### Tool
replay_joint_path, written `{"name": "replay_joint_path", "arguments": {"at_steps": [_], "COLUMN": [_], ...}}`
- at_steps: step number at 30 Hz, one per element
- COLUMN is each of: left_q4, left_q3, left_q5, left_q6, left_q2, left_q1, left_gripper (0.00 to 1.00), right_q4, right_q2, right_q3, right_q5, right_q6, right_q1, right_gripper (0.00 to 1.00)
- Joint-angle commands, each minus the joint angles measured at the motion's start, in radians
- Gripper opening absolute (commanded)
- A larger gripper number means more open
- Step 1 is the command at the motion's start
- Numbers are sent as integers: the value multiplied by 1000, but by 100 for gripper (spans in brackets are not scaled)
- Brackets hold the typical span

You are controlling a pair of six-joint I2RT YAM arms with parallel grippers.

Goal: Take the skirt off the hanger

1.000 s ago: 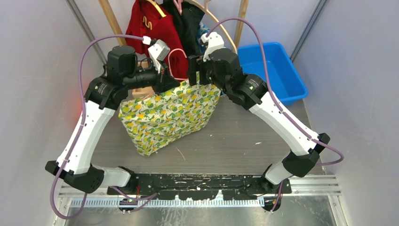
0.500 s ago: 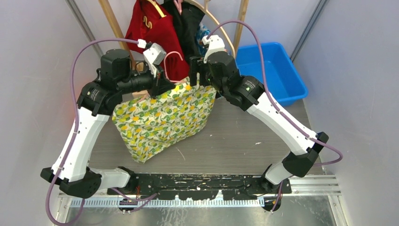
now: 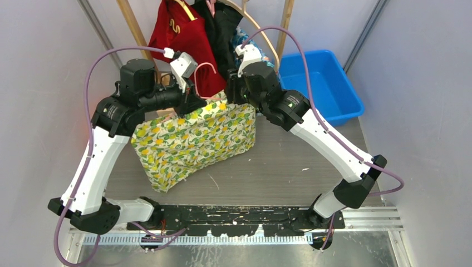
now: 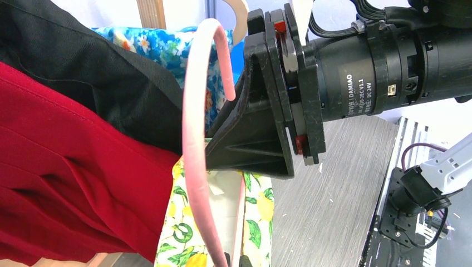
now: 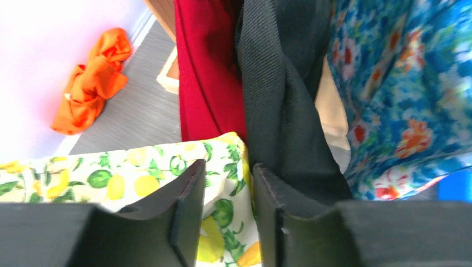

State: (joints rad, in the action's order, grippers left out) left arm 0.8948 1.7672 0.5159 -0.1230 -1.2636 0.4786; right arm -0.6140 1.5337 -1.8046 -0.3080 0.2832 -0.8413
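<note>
The lemon-print skirt (image 3: 195,139) hangs from a pink hanger (image 3: 207,68) above the table. My left gripper (image 3: 192,100) is shut on the hanger just below its hook (image 4: 192,139); its fingertips sit at the bottom edge of the left wrist view (image 4: 236,262). My right gripper (image 3: 232,92) is at the skirt's top right corner. Its jaws straddle the skirt's top edge (image 5: 225,219), with a gap still showing between the fingers (image 5: 186,194). The right gripper (image 5: 228,183) is partly closed around the cloth and I see no clamp on it.
Red (image 3: 183,39), black (image 3: 222,28) and blue floral (image 5: 401,83) garments hang on a wooden rack (image 3: 131,22) right behind the skirt. A blue bin (image 3: 325,83) stands at the back right. An orange cloth (image 5: 92,80) lies crumpled by the left wall.
My left arm has moved slightly left with the hanger, and the skirt has shifted left with it. My right gripper has moved onto the skirt's top corner and its jaws have narrowed.
</note>
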Motion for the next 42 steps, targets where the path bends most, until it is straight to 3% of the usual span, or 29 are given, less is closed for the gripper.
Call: {"name": "replay_joint_path", "arguments": {"at_steps": [1,2,3,14,20,28,36,42], "left_q4": [-104,-102,-102,-96,-137,-99,-157,-91], "left_q3": [60,61,62,61,45,126,135,144], "left_q5": [-4,-10,-18,-164,-223,-166,-34,-84], "left_q6": [-19,-22,-23,-56,-47,-36,65,37], "left_q2": [28,28,29,31,37,47,93,134], "left_q1": [5,5,6,5,5,5,5,5], "left_gripper": [0,0,0,0,0,0,0,0], "right_q4": [-6,-8,-10,28,31,157,275,298], "right_q2": [-4,-5,-7,-55,-100,-76,20,31], "right_q3": [2,2,1,-38,-9,14,-34,-27], "right_q5": [48,43,37,-275,-350,-467,-468,-467], "right_q6": [15,20,21,-75,-121,-311,-440,-473], "right_q1": [-4,-3,-5,-4,-4,-2,10,43], "right_gripper": [14,3,1,1,1,1,1,1]}}
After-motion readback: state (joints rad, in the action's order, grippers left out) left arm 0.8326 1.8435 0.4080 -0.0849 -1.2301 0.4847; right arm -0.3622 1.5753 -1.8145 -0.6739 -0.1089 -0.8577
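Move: Between the right hand's half-closed fingers, about 1 cm ahead and 1 cm to the left, lies the right end of the lemon skirt's waistband. The black garment hangs some 12 cm ahead and 3 cm left of that hand, the red garment equally far ahead but about 13 cm left. The left hand already holds the pink hanger; from it that waistband end is roughly 8 cm to the right, 5 cm ahead and 2 cm lower. Closing fully on the corner of the waistband, the right fingers pinch it; that hand then draws it about 6 cm to the right, rising some 5 cm, and finally reaches 3 to 4 cm forward, tilting up some 20 degrees and turning clockwise. The left hand keeps its grip on the hanger, edging forward first, then lifting about 4 cm while easing back. ##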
